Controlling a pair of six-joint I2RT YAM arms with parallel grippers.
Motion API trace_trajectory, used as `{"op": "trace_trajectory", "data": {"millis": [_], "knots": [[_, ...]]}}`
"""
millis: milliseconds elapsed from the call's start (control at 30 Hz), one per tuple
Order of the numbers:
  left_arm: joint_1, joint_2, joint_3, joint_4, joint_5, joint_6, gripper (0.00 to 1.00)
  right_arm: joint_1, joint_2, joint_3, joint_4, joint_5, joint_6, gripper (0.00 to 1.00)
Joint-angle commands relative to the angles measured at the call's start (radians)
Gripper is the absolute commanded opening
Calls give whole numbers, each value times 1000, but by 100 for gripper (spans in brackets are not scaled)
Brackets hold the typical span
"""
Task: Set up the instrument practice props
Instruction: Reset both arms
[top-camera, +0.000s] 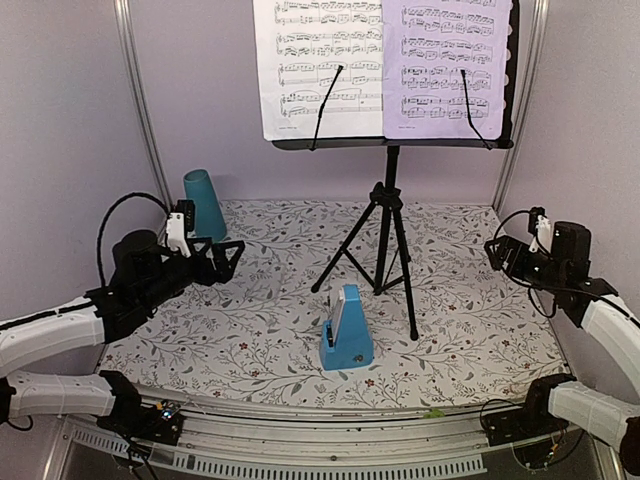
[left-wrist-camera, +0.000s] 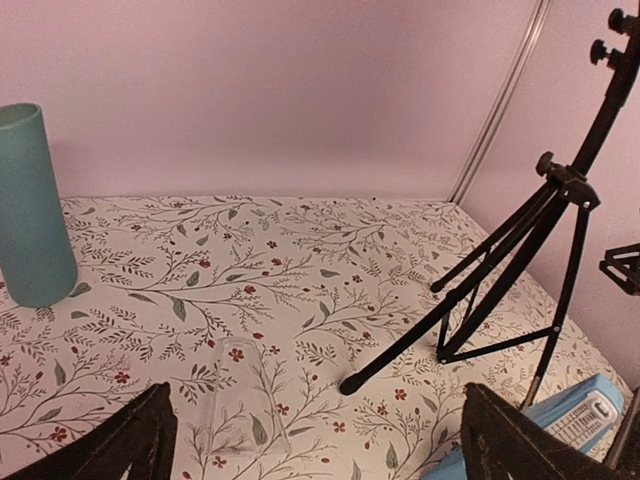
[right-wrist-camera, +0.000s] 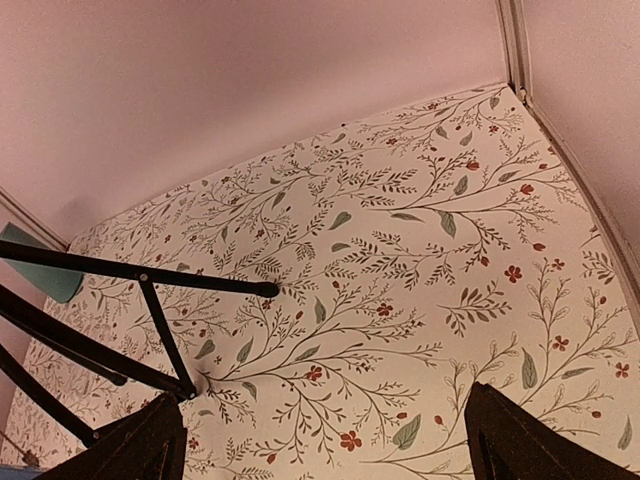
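The black tripod music stand (top-camera: 385, 225) is upright at mid-table, its perforated tray (top-camera: 390, 143) at the top of the view. On the tray lean a white sheet-music page (top-camera: 320, 60) and a lavender one (top-camera: 445, 65), each under a wire arm. In front of the stand sits the blue pyramid metronome (top-camera: 347, 330), also visible at the left wrist view's lower right (left-wrist-camera: 575, 425). My left gripper (top-camera: 228, 262) hovers open at the left, empty, aimed toward the stand's legs (left-wrist-camera: 520, 260). My right gripper (top-camera: 495, 255) hangs open and empty at the right, with the stand's legs (right-wrist-camera: 140, 290) to its left.
A tall teal cup (top-camera: 205, 203) stands at the back left, near the left gripper (left-wrist-camera: 320, 450). A clear plastic piece (left-wrist-camera: 240, 395) lies flat on the floral cloth (top-camera: 280, 320) just ahead of the left fingers (left-wrist-camera: 130, 440). Walls close in the table at the back and both sides.
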Motion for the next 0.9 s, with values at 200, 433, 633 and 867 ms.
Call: {"op": "trace_trajectory", "data": {"millis": [200,433,633,867], "knots": [[104,8,37,-73,2,-30,99,-36,61,-36,191,37,-40,99],[185,68,61,-102,-31,-40,99,-66,126,-115,390,154,-136,99],[250,99,61,-108,-64,-9,99,-180,276,-136,584,169,-140,99],[309,98,19,-87,-173,69,99,-180,436,-270,1079,201,-200,99]]}}
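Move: Nothing is left for me to grasp. The blue metronome stands on the table about 23 cm to the right of my left hand, 8 cm back and 13 cm lower. The teal cup is roughly 29 cm ahead of that hand and 15 cm to its left; the music stand's left foot is 10 cm ahead and 15 cm right. From my right hand, the metronome lies 31 cm left and 10 cm back, the stand's front foot 16 cm left and 6 cm back. Both hands draw apart, empty and wide open. I swing my left hand about 10 cm left, with some 5 cm forward and a little down, towards the cup, turning it 20 degrees counter-clockwise. My right hand first eases forward, then swings right and down, away from stand and metronome, turning clockwise and rolling its left side lower. ##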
